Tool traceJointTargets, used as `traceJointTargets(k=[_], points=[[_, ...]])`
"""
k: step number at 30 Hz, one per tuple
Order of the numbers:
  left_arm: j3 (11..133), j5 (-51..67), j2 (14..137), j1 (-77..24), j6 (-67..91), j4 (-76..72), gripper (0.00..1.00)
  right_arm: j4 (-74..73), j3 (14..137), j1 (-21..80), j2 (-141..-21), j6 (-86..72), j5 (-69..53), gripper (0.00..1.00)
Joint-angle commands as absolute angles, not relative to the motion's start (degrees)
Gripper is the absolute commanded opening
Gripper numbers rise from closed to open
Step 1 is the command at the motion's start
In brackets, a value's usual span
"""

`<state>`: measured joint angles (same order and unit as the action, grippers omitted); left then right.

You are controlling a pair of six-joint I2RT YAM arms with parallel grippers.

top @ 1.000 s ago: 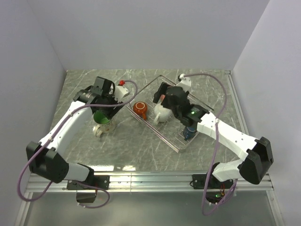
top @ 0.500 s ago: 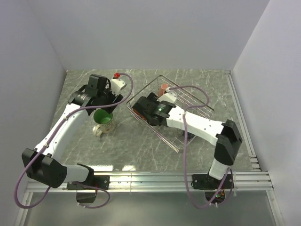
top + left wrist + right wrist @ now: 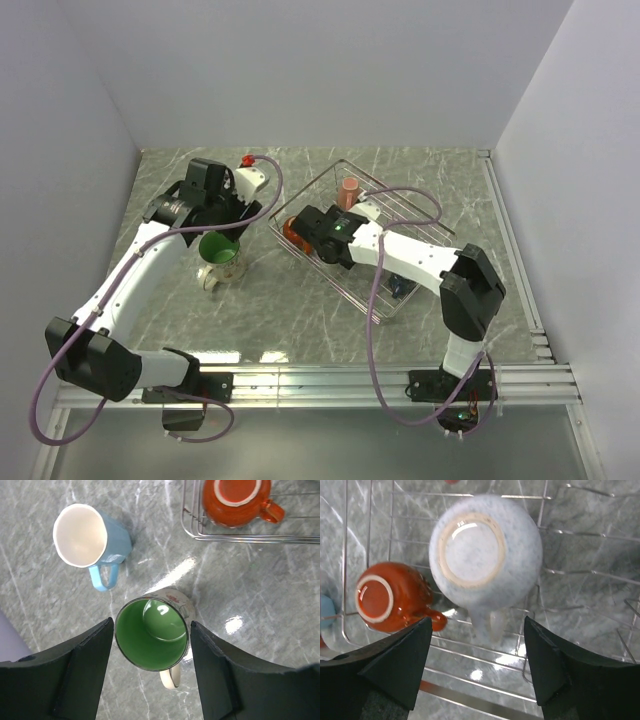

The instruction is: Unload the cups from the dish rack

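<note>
The cream floral mug with a green inside (image 3: 152, 632) (image 3: 221, 249) stands upright on the table. My left gripper (image 3: 152, 645) (image 3: 216, 226) is open above it, a finger on each side and apart from the rim. A light blue mug (image 3: 87, 537) stands beside it. In the wire dish rack (image 3: 445, 690) (image 3: 420, 215) a white speckled mug (image 3: 485, 550) sits upside down, its handle toward my open right gripper (image 3: 477, 652) (image 3: 330, 243). An orange-red mug (image 3: 385, 597) (image 3: 235, 497) (image 3: 292, 228) is upside down beside it.
A small pinkish-orange cup (image 3: 348, 188) stands at the rack's far end and a dark blue mug (image 3: 400, 288) at its near end. The rack's corner (image 3: 192, 530) lies close to the two unloaded mugs. Walls close in the left, back and right.
My right arm has come down over the rack and now hangs over the white mug, its jaws a little narrower. The left gripper has drawn back from the green-inside mug, which stayed put.
</note>
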<state>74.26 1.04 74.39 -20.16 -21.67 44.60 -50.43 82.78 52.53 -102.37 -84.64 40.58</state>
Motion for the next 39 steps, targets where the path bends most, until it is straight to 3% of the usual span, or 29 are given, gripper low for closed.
traceJointTargets(k=[1,10,19,23,28,32,35,39], points=[[75.76,5.18,72.69,-19.52,-21.44,44.21,0.68,-47.28,83.32,51.24,-103.27,-82.53,40.96,0.77],[77.61,5.36,73.39,-18.99,-21.27,44.12,0.68,-45.18,83.76,50.80,-106.08,-78.58,38.32,0.64],[77.96,5.71,73.48,-18.55,-21.62,44.65,0.68,-41.32,80.78,50.19,-105.65,-75.50,38.06,0.29],[78.13,6.06,73.56,-18.46,-21.45,44.74,0.68,-35.70,77.53,47.82,-105.03,-73.05,34.81,0.31],[78.75,6.68,73.65,-18.46,-21.45,45.18,0.68,-33.83,77.78,46.41,-106.51,-69.09,33.75,0.44],[78.84,7.03,73.56,-18.46,-21.53,45.44,0.69,-34.19,78.66,46.14,-107.84,-68.03,33.93,0.47],[78.75,7.21,73.48,-18.46,-21.62,45.61,0.69,-33.40,77.43,45.88,-107.40,-68.20,34.36,0.38],[78.58,7.38,73.39,-18.37,-21.71,45.70,0.69,-33.31,77.08,45.79,-107.14,-66.46,36.12,0.12]])
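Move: The upturned white cup in the rack sits about 7 cm ahead of the right hand, 3 cm to its right and 6 cm below, its handle pointing back towards the fingers. At about the cup's height, the orange cup is some 7 cm ahead and 7 cm left of the hand. The pink cup stands 18 cm ahead, 4 cm right. From the left hand, the white cup is about 25 cm right, 5 cm ahead and 16 cm lower. Down and forward in steps, the right hand sinks about 5 cm and reaches some 3.5 cm ahead to the white cup's handle, turning roughly 10 degrees counter-clockwise. The fingers narrow well in, ease open a little partway down, then close again to pinch the handle between their tips. ##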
